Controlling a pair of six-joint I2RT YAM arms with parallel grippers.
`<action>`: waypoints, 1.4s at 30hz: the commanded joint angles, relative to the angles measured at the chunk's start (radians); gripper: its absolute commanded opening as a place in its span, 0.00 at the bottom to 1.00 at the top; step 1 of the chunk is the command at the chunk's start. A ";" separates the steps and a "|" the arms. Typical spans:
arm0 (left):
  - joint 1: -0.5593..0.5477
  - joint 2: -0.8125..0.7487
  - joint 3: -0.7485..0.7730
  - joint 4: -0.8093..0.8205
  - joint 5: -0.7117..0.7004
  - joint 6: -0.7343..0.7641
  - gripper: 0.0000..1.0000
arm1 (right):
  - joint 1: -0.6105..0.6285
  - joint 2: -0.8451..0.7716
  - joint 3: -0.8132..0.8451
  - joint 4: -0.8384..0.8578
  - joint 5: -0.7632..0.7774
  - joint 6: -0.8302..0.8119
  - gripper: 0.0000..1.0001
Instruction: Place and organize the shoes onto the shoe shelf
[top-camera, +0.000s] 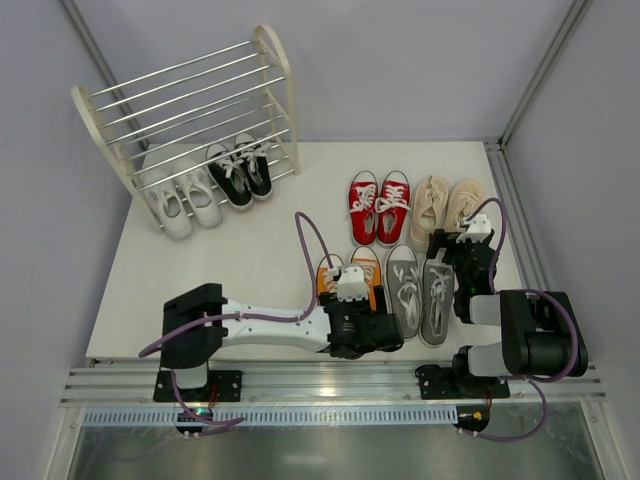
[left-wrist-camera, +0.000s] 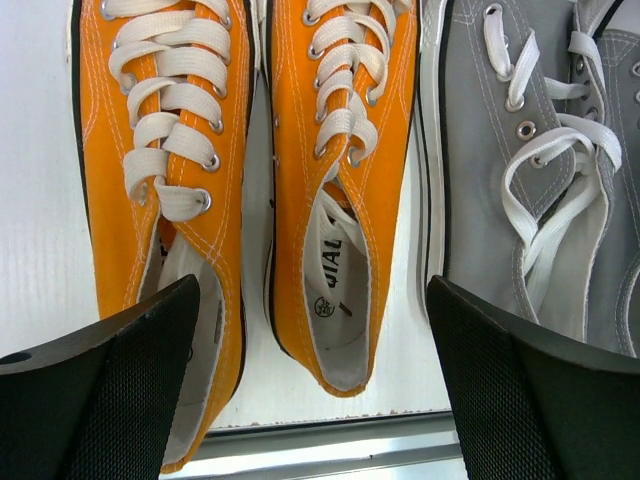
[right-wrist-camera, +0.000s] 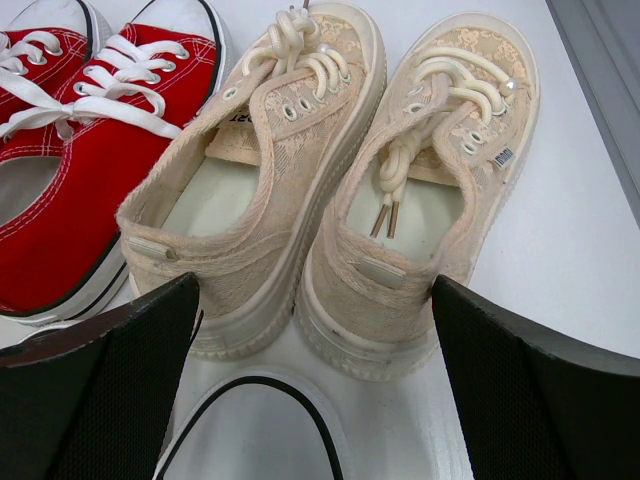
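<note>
The shoe shelf (top-camera: 190, 95) stands at the back left, with a white pair (top-camera: 182, 200) and a black pair (top-camera: 240, 170) at its foot. My left gripper (top-camera: 350, 288) hovers open over the heels of the orange pair (top-camera: 364, 262). In the left wrist view the right orange shoe's heel (left-wrist-camera: 340, 260) lies between the fingers (left-wrist-camera: 120, 390), and the left orange shoe (left-wrist-camera: 165, 150) runs under the left finger. My right gripper (top-camera: 462, 247) is open just behind the beige pair (top-camera: 447, 208), whose two heels (right-wrist-camera: 380, 270) sit between its fingers (right-wrist-camera: 530, 400). Neither gripper holds anything.
A red pair (top-camera: 378, 205) lies left of the beige pair. A grey pair (top-camera: 420, 292) lies right of the orange pair, with its toe cap (right-wrist-camera: 260, 430) under the right gripper. The table's near edge and metal rail (left-wrist-camera: 330, 440) are just behind the orange heels.
</note>
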 joint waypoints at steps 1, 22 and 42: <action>-0.012 -0.020 0.044 -0.067 -0.035 -0.040 0.91 | 0.002 -0.014 0.018 0.086 -0.004 0.007 0.97; 0.023 0.051 -0.088 0.077 -0.189 -0.020 0.89 | 0.001 -0.014 0.016 0.086 -0.004 0.007 0.97; 0.141 0.037 -0.174 0.474 -0.206 0.326 0.87 | 0.001 -0.015 0.018 0.086 -0.004 0.007 0.97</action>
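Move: The orange pair I'm going for has its middle about 9 cm ahead of my left hand, 2 cm left and some 8 cm below; the right orange shoe sits about 3 cm to the right, the left one 6 cm to the left. The near grey shoe lies level with the pair, about 12 cm to my left hand's right, and the red pair some 31 cm ahead and 6 cm right. From my right hand, the orange pair is about 13 cm back and 32 cm left. My left hand first sinks about 3.5 cm over the heel openings of the orange shoes. Then, staying low, I slide it forward about 7 cm and 2 cm left along the pair, up to the lower laces and centred between the two shoes. My fingertips tilt up some 10 degrees and both fingers stay wide open. ##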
